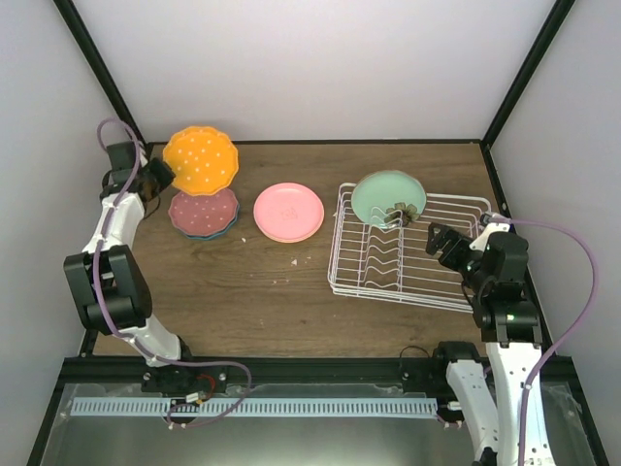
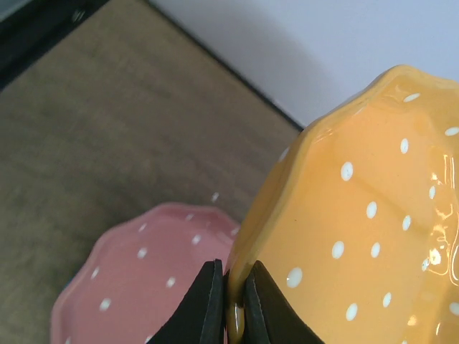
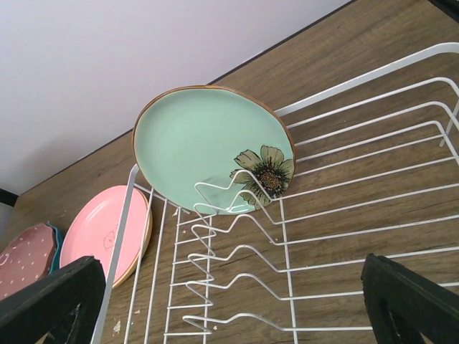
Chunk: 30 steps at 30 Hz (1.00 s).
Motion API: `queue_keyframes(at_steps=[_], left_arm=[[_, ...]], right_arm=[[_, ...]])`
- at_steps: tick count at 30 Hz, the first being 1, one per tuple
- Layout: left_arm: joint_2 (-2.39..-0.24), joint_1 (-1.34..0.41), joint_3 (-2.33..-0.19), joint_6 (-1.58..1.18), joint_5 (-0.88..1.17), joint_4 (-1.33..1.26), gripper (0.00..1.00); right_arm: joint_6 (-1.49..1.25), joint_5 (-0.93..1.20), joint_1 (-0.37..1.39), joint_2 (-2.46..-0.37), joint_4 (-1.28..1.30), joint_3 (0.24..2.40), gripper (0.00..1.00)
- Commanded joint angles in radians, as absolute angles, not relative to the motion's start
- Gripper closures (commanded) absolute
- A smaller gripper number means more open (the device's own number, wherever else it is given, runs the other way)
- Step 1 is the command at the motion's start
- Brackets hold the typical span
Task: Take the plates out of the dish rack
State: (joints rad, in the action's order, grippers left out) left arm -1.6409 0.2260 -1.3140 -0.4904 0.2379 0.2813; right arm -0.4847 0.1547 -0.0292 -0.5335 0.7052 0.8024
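Note:
My left gripper (image 1: 160,178) (image 2: 235,301) is shut on the rim of the dotted orange plate (image 1: 201,160) (image 2: 358,215). It holds that plate tilted above the dotted maroon plate (image 1: 204,209) (image 2: 143,265), which lies on a teal plate at the table's back left. A pink plate (image 1: 288,212) (image 3: 100,229) lies flat between that stack and the dish rack (image 1: 408,257) (image 3: 344,236). The mint green plate (image 1: 388,197) (image 3: 208,150) with a dark flower stands upright in the rack's rearmost slot. My right gripper (image 1: 441,243) (image 3: 229,308) is open over the rack's right side, with nothing between its fingers.
A tan-rimmed plate edge shows under the pink plate. The other rack dividers hold no plates. Black frame posts and pale walls close the table at the back and both sides. Bare wood lies in front of the plates and the rack.

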Motion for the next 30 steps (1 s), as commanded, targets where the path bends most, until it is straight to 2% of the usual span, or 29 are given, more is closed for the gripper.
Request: queue_keyframes(at_steps=[1,19,30], left_arm=[[-1.559,0.27,-1.257,-0.64,0.339,0.164,0.96],[-1.557,0.305,-1.027,-0.656,0.301,0.224,0.96],[-1.602,0.304,-1.037,-0.661,0.302,0.191,0.96]], right_arm=[[-0.488,0.172,-0.02,-0.537,0.674,0.808,0.0],[-0.488,0.16,-0.02,-0.527,0.688,0.813,0.0],[-0.492,0.163,-0.02,-0.532,0.684,0.811,0.0]])
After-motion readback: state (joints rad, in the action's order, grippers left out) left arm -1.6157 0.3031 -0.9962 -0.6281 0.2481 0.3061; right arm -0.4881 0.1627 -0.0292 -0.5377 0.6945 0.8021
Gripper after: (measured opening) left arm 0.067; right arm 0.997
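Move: Below the left hand, which still holds the orange plate by its left rim, is its goal, the dotted pink plate: about 18 cm down, some 7 cm to the right and 5 cm back. The teal plate lies beneath that one, roughly 6 cm back and 7 cm right of the hand, and the plain pink plate is about 26 cm to the right of the dotted one, level with it. From the right hand the dotted pink plate lies about 65 cm left, 18 cm ahead and 25 cm below. Sinking about 13 cm while drawing back some 8 cm, the left hand lowers the orange plate towards the dotted pink plate. Its wrist tips further down by nearly 20 degrees, with a lesser roll and turn, before easing to a stop; the shut fingers keep their pinch on the rim. ##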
